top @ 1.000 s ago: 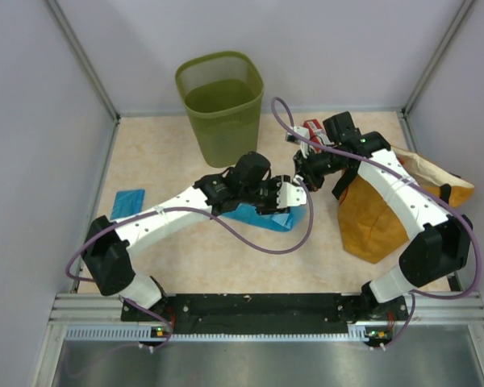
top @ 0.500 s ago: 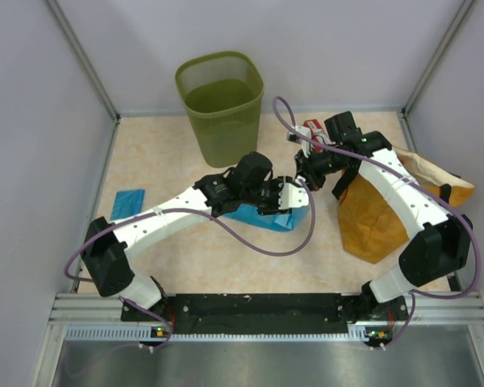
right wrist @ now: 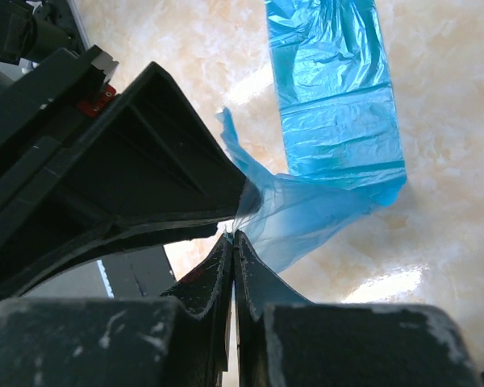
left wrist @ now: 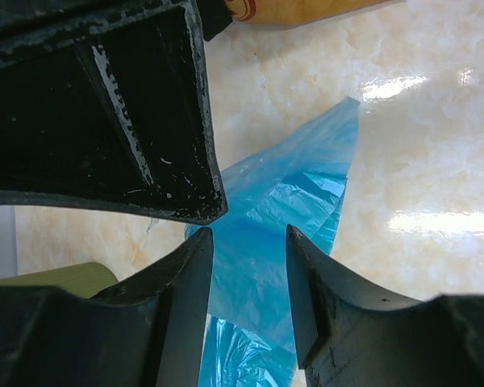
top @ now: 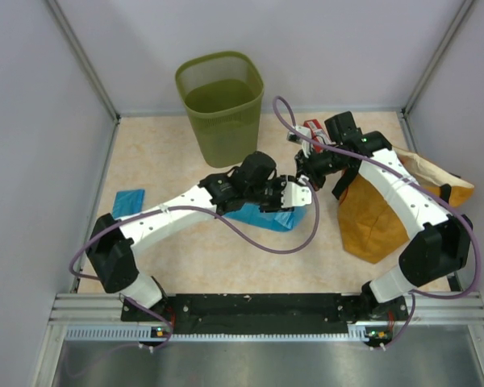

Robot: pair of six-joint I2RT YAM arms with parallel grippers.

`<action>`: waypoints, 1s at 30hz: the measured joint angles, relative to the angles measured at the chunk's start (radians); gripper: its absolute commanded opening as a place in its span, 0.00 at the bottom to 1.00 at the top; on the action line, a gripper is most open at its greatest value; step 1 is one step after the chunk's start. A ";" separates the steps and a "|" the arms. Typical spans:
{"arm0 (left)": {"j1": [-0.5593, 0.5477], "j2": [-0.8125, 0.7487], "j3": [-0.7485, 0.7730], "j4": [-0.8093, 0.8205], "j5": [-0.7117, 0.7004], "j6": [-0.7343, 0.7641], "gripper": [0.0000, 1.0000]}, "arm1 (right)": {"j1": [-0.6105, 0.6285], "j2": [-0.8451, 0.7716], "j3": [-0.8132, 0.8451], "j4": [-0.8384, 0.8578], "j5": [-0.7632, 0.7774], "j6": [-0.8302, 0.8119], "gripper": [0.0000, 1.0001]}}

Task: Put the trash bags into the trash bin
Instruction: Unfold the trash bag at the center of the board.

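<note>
A crinkly light-blue trash bag lies mid-table, one corner lifted. My right gripper is shut on that thin corner of film; in the top view the right gripper sits just above the bag's right end. My left gripper is open right beside it, with the blue film showing through the gap between its fingers. In the top view the left gripper nearly touches the right one. A small folded trash bag lies at the left. The olive mesh trash bin stands at the back.
A mustard-orange sack lies under my right arm at the right. A red box sits behind the right gripper. Grey walls and metal posts enclose the table on three sides.
My left gripper has edged right, closer to the right gripper, and its jaws have narrowed slightly. The right gripper still pinches the bag corner in the same place.
</note>
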 measured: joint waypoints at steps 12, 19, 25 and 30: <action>-0.002 0.047 0.020 0.017 -0.031 0.013 0.19 | 0.000 0.000 0.000 -0.003 -0.005 0.000 0.00; -0.002 0.067 0.035 0.015 -0.012 -0.012 0.00 | -0.005 0.000 0.000 -0.004 -0.004 0.000 0.00; -0.002 0.061 0.023 0.016 0.032 -0.030 0.00 | -0.027 0.000 0.000 -0.004 -0.004 0.000 0.00; -0.002 -0.005 -0.058 -0.006 0.075 -0.034 0.00 | -0.057 0.000 0.000 -0.004 -0.003 -0.001 0.00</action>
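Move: The trash bag's mouth is pinched in the right fingertips. From the half-open left fingers it lies about 1 cm ahead and 2 cm to the right, level with them. The trash bag's lying strip is some 2 cm ahead of the left hand, 7 cm to its left and 10 cm below. The bin stands roughly 17 cm ahead and 15 cm left, and the yellow bag about 19 cm right, hardly ahead at all. The right fingers keep their pinch on the trash bag's mouth, while the left fingertips, against the film at first, edge some 2 cm right, down and forward, shut fully beside it, then come away empty, back about 3 cm, leftward and slightly down. Late on, the right hand draws the mouth about 2 cm right and forward, level. ##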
